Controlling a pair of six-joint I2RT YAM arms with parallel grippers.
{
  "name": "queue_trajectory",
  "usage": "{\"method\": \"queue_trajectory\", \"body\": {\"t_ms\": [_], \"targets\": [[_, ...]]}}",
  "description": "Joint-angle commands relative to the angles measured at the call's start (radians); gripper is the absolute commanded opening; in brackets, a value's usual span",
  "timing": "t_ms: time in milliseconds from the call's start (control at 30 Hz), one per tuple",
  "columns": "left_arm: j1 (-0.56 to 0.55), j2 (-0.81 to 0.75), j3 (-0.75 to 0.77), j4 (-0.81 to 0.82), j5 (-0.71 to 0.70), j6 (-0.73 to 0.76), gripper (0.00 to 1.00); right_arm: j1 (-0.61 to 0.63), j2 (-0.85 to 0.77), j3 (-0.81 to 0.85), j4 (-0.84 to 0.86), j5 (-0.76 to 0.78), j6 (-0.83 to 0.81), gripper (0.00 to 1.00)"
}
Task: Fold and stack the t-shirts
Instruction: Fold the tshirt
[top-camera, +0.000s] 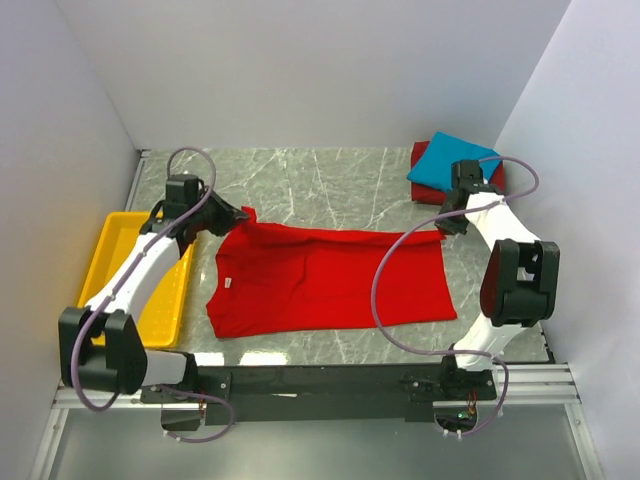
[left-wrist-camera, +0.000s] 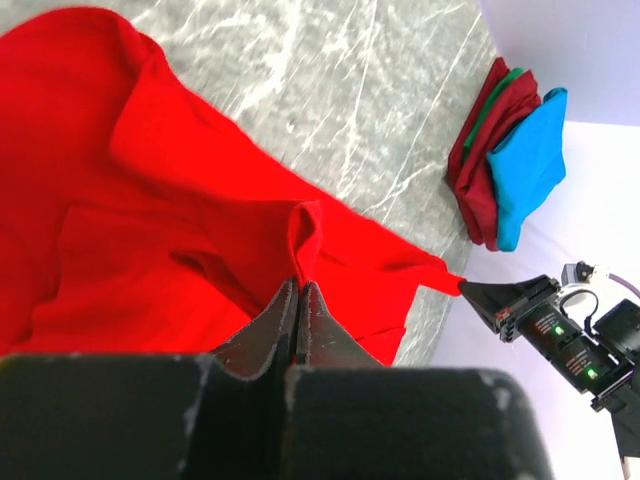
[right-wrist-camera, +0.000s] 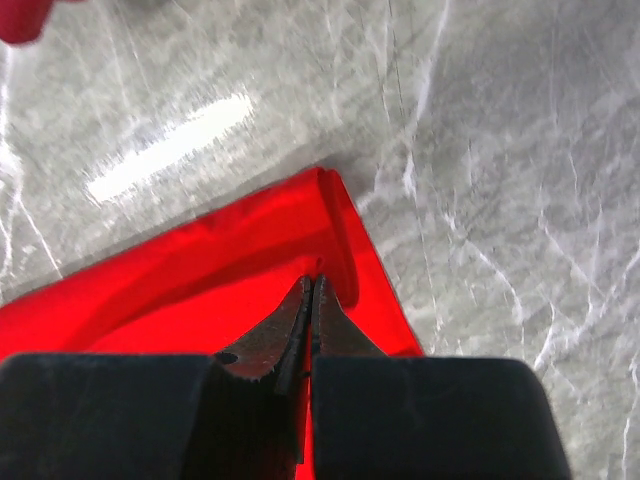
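Note:
The bright red t-shirt lies spread across the middle of the marble table, its white neck label toward the left. My left gripper is shut on the shirt's far left corner, and a fold of red cloth rises between its tips. My right gripper is shut on the far right corner; its closed tips pinch the rolled hem of the shirt. The far edge hangs taut between both grippers. A folded turquoise-blue t-shirt rests on a folded darker red one at the back right.
A yellow plastic tray sits at the left, under the left arm. White walls close in the table on the left, back and right. The folded stack lies close to the right wall, just behind the right gripper.

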Motion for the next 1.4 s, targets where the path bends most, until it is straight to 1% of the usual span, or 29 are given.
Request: {"method": "queue_trajectory", "body": {"t_ms": [0,133,433,733,1000,1033,1100,1133,1233,1300,1367], "targets": [[-0.003,-0.066,-0.037,-0.010,-0.009,-0.023,0.00,0.018,-0.047,-0.020,0.011,0.042,0.017,0.00],[-0.005,-0.132,-0.091,-0.015,-0.008,-0.043,0.00,0.029,-0.069,-0.033,-0.001,0.062,0.022,0.00],[-0.005,-0.239,-0.131,-0.079,-0.023,-0.069,0.00,0.035,-0.130,-0.103,-0.009,0.095,0.040,0.00],[-0.005,-0.317,-0.197,-0.116,-0.023,-0.094,0.00,0.037,-0.162,-0.165,-0.009,0.111,0.056,0.00],[-0.005,-0.356,-0.252,-0.144,-0.008,-0.103,0.00,0.044,-0.178,-0.214,-0.035,0.126,0.089,0.00],[-0.005,-0.362,-0.261,-0.150,-0.006,-0.103,0.00,0.049,-0.191,-0.221,-0.048,0.128,0.097,0.15],[-0.005,-0.368,-0.274,-0.153,0.003,-0.101,0.00,0.049,-0.229,-0.240,-0.064,0.149,0.123,0.34],[-0.005,-0.367,-0.278,-0.151,0.007,-0.101,0.00,0.081,-0.248,-0.244,-0.070,0.155,0.126,0.43],[-0.005,-0.351,-0.289,-0.135,0.029,-0.103,0.00,0.129,-0.320,-0.243,-0.052,0.180,0.126,0.47],[-0.005,-0.339,-0.281,-0.124,0.037,-0.100,0.00,0.153,-0.349,-0.223,-0.030,0.180,0.100,0.48],[-0.005,-0.322,-0.277,-0.121,0.040,-0.094,0.00,0.173,-0.351,-0.200,0.019,0.137,0.060,0.48]]}}
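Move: The left hand holds one corner of the t-shirt, the body's middle about 13 cm back, 19 cm to its right and 13 cm below; the white tag lies some 13 cm back and 6 cm left, the yellow tray's middle roughly 12 cm back and 31 cm left, both also about 13 cm down. From the right hand, holding the opposite corner, the t-shirt's middle is about 11 cm back, 27 cm left and 5 cm down, the folded stack 16 cm ahead, 4 cm right and slightly lower. Both hands draw the pinched far edge of the t-shirt back over its body together, the left about 10 cm back and, towards the end, some 4 cm down, its fingers tipping slightly lower and still shut on the cloth. The right comes back about 6 cm while sinking a little, then opens roughly halfway and lets go of its corner, drifting slightly farther back before lifting off some 4 cm, up and to its left. ##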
